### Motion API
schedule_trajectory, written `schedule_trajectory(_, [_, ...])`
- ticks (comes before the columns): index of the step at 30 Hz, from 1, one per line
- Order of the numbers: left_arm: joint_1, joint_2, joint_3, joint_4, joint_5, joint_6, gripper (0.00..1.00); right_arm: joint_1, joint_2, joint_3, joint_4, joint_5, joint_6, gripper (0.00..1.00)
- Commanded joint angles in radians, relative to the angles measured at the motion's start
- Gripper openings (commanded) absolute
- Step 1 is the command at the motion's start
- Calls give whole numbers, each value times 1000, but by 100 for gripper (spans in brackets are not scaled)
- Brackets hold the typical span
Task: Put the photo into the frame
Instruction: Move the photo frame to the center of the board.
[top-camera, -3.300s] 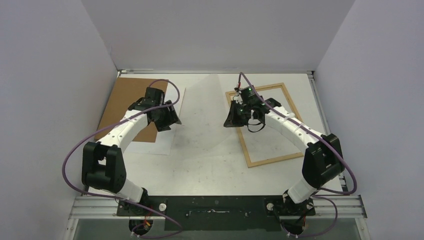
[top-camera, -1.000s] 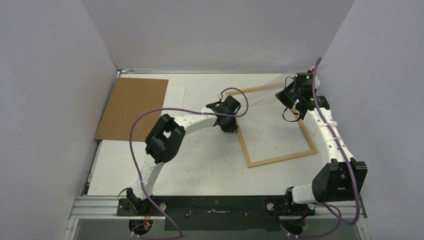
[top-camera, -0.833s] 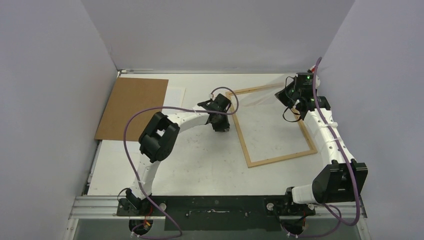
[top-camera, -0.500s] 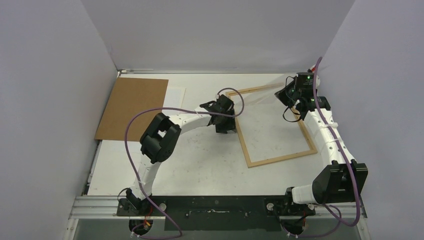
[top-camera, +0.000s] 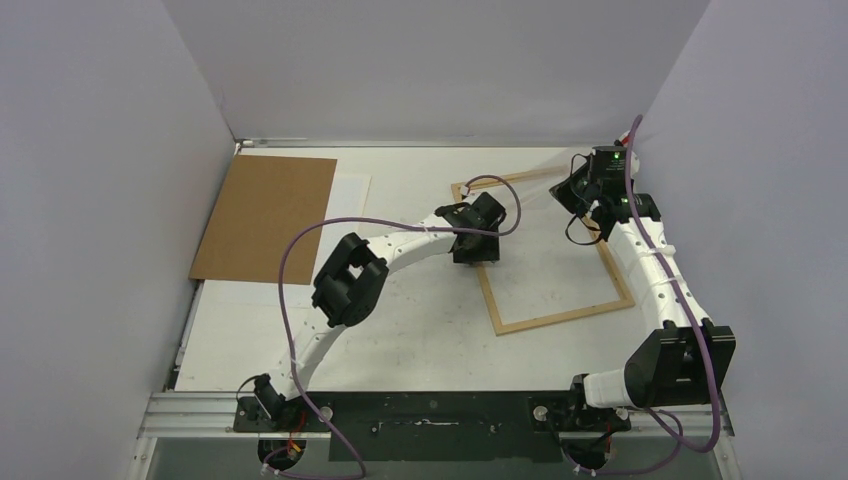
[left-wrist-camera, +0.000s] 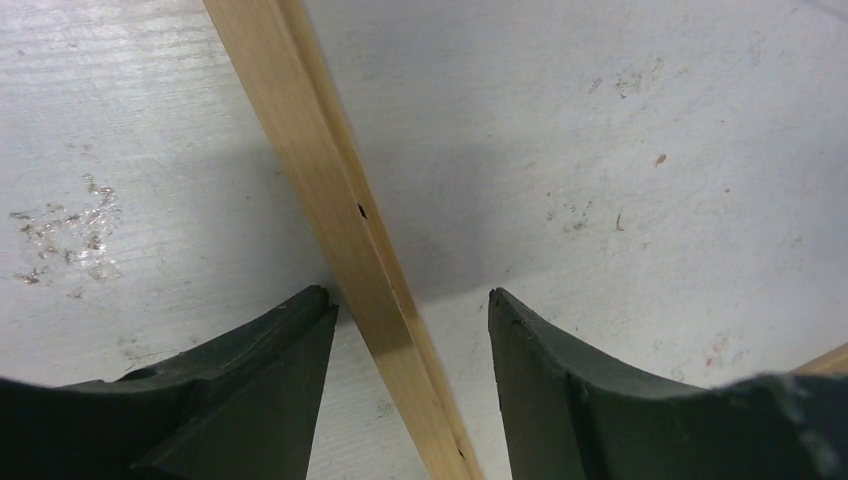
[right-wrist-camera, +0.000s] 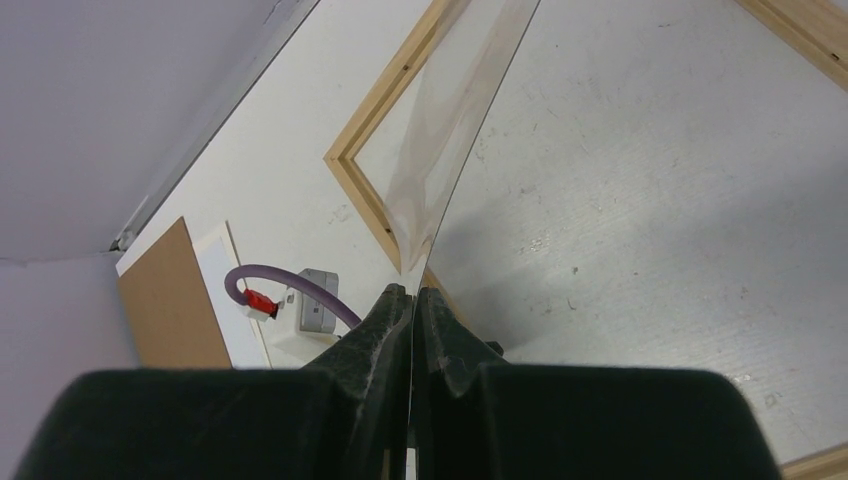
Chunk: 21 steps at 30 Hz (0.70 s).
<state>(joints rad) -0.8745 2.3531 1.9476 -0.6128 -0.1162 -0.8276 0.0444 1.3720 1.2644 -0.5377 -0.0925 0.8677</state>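
Observation:
The frame of light wood lies flat right of centre. My left gripper hovers over its left rail. In the left wrist view that gripper is open, its dark fingers standing either side of the frame rail without gripping it. My right gripper is at the frame's far right corner. There the right gripper is shut on a thin clear sheet that tilts up over the frame. The photo lies white side up at far left, mostly under a brown panel.
The brown hardboard backing panel lies on the photo at the left, near the left wall. Grey walls close in the left, back and right sides. The left arm's purple cable loops over the middle of the table.
My left gripper has shifted right, from just outside the frame's left rail to astride it. The right arm has moved up and to the right with the clear sheet.

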Motion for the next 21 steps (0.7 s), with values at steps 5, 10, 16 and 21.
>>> schedule_trajectory(5, [-11,69,11,-203,-138,-10,40,-5,-17,4,22,16,-26,0])
schedule_trajectory(10, [4,39,-41,-206,-160,5,25,-6,-18,14,24,9,-32,0])
schedule_trajectory(16, [72,-15,-129,-198,-135,20,16,-6,-22,21,44,-17,-35,0])
schedule_trajectory(21, [159,-113,-291,-115,-74,73,14,-6,-14,32,73,-84,-46,0])
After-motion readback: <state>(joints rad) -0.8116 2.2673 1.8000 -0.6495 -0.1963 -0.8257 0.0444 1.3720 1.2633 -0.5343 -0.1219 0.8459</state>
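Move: The left bar of the photo frame already runs between the left hand's open fingers, about 1 cm below the hand point and 1 cm to its left. From this hand, the frame's near-left corner is some 15 cm back and 4 cm right, its right bar about 26 cm right and 1 cm ahead, and the brown board about 44 cm left and 9 cm ahead. From the right hand, the left bar lies roughly 16 cm left, 4 cm back and 21 cm below. The left hand sinks about 1 cm and closes its fingers around the frame's left bar, easing left as it does and tilting several degrees so that the fingers point more steeply down. With the bar pinched it speeds up and drags the frame left across the table towards the middle of the board, some 6.5 cm of leftward travel in all, while the right hand stays in place and keeps its grip on the clear sheet. ##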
